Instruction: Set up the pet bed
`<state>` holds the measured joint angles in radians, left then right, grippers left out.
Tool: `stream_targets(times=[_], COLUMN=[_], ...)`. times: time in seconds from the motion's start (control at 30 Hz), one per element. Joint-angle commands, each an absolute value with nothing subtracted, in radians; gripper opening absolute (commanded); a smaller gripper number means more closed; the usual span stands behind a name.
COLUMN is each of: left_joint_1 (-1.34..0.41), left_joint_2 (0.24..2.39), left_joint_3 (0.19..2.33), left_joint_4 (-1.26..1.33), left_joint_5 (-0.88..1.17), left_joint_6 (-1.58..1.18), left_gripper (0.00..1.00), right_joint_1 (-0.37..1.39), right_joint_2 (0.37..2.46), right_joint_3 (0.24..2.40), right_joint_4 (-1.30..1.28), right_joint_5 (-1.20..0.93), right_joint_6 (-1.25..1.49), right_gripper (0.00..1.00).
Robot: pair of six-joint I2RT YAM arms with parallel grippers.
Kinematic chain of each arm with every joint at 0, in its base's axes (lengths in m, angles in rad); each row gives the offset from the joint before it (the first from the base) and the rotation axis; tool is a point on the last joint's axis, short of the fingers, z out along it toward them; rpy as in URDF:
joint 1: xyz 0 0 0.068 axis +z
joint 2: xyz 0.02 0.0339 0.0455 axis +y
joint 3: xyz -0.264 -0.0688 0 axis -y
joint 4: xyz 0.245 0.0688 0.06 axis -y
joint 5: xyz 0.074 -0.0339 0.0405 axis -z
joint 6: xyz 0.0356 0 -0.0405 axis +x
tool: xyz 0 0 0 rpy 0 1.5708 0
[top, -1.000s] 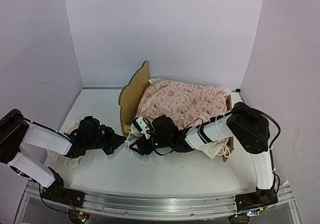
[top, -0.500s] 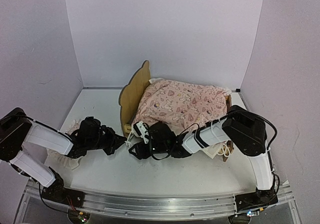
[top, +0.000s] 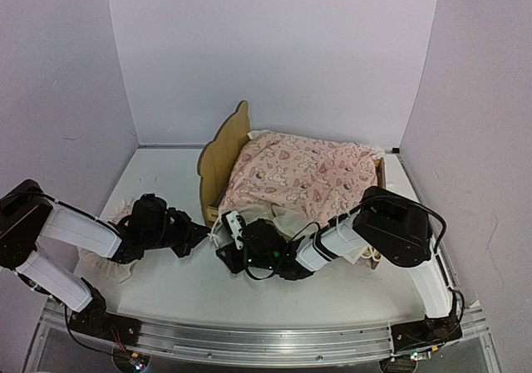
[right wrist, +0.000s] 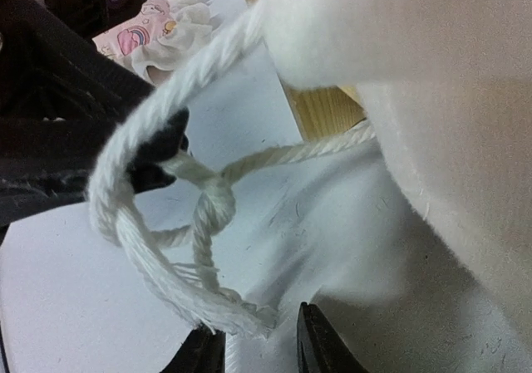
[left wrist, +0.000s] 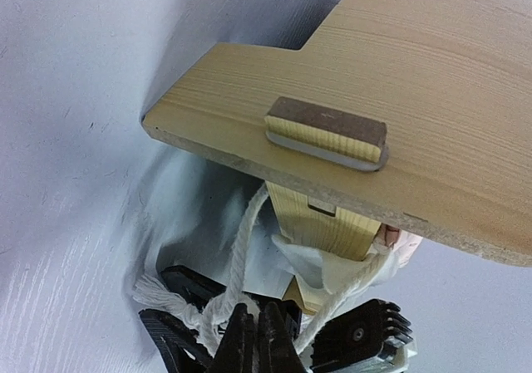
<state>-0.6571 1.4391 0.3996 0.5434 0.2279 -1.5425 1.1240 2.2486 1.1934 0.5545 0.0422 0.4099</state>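
The pet bed (top: 223, 153) stands at mid-table, its wavy plywood headboard (left wrist: 399, 74) to the left. A pink patterned blanket (top: 303, 174) is heaped over it. White cords (left wrist: 241, 248) hang at the bed's near-left corner. My left gripper (top: 202, 233) lies low by that corner, its tips (left wrist: 258, 340) shut and pinching the knotted cord (right wrist: 208, 207). My right gripper (top: 223, 242) faces it from the right. It stands open (right wrist: 259, 348), a narrow gap between its tips. The cord's frayed end (right wrist: 241, 316) lies just above the left tip. The mattress pad is partly in view at the bed's front edge.
A small ruffled pillow (top: 108, 265) lies on the table under my left arm and shows pink (right wrist: 162, 36) in the right wrist view. White fabric (right wrist: 432, 99) hangs close over the right gripper. Walls close in the back and both sides.
My right arm has slid left and nearer along the bed's front, and its jaws have narrowed. The left arm has stayed still on the cord.
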Motion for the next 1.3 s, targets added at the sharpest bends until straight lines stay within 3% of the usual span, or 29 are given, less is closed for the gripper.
stream_targets(times=[0.0,0.1,0.2,0.43,0.73,0.93,1.27], left_joint_1=[-0.649,-0.649,-0.648,-0.641,-0.637,-0.638,-0.639], left_joint_2=[1.406,1.403,1.401,1.349,1.274,1.363,1.533], left_joint_3=[0.400,0.405,0.398,0.372,0.539,0.704,0.905], left_joint_4=[0.599,0.601,0.604,0.629,0.640,0.698,0.698], left_joint_5=[0.203,0.200,0.190,0.148,0.077,0.152,-0.035], left_joint_6=[-1.545,-1.546,-1.551,-1.494,-0.898,-0.516,-0.236], left_gripper=[0.00,0.00,0.00,0.00,0.00,0.00,0.00], right_joint_1=[1.138,1.140,1.141,1.144,1.149,1.149,1.152], right_joint_2=[2.277,2.287,2.309,2.287,2.284,2.319,2.385], right_joint_3=[1.216,1.221,1.221,1.176,1.208,1.289,1.392], right_joint_4=[0.669,0.694,0.747,0.790,0.725,0.626,0.490], right_joint_5=[0.068,0.078,0.073,0.103,0.092,0.075,0.044], right_joint_6=[0.423,0.416,0.400,0.403,0.340,0.304,0.283], right_gripper=[0.26,0.19,0.00,0.00,0.00,0.00,0.00])
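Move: The left gripper, shut, already has the white cord; the headboard it is to be lifted beside has its middle some 18 cm ahead and 3 cm right, about 4 cm higher. From the left gripper the bed's near corner is about 6 cm ahead, 1 cm right and 5 cm below, and the pillow roughly 20 cm left, 1 cm ahead, 7 cm below. The cord's loose end is practically at the half-open right fingertips, 1 cm left and 1 cm above. Shut the right gripper at the cord's loose end, staying low over the table, then shift it about 3 cm left. Keep the left fingers shut on the cord and, after a slow start, swing that gripper up about 15 cm and then forward 10 cm beside the headboard, rolling the wrist some 70 degrees clockwise as seen from behind the hand and bringing the fingers nearly level. ##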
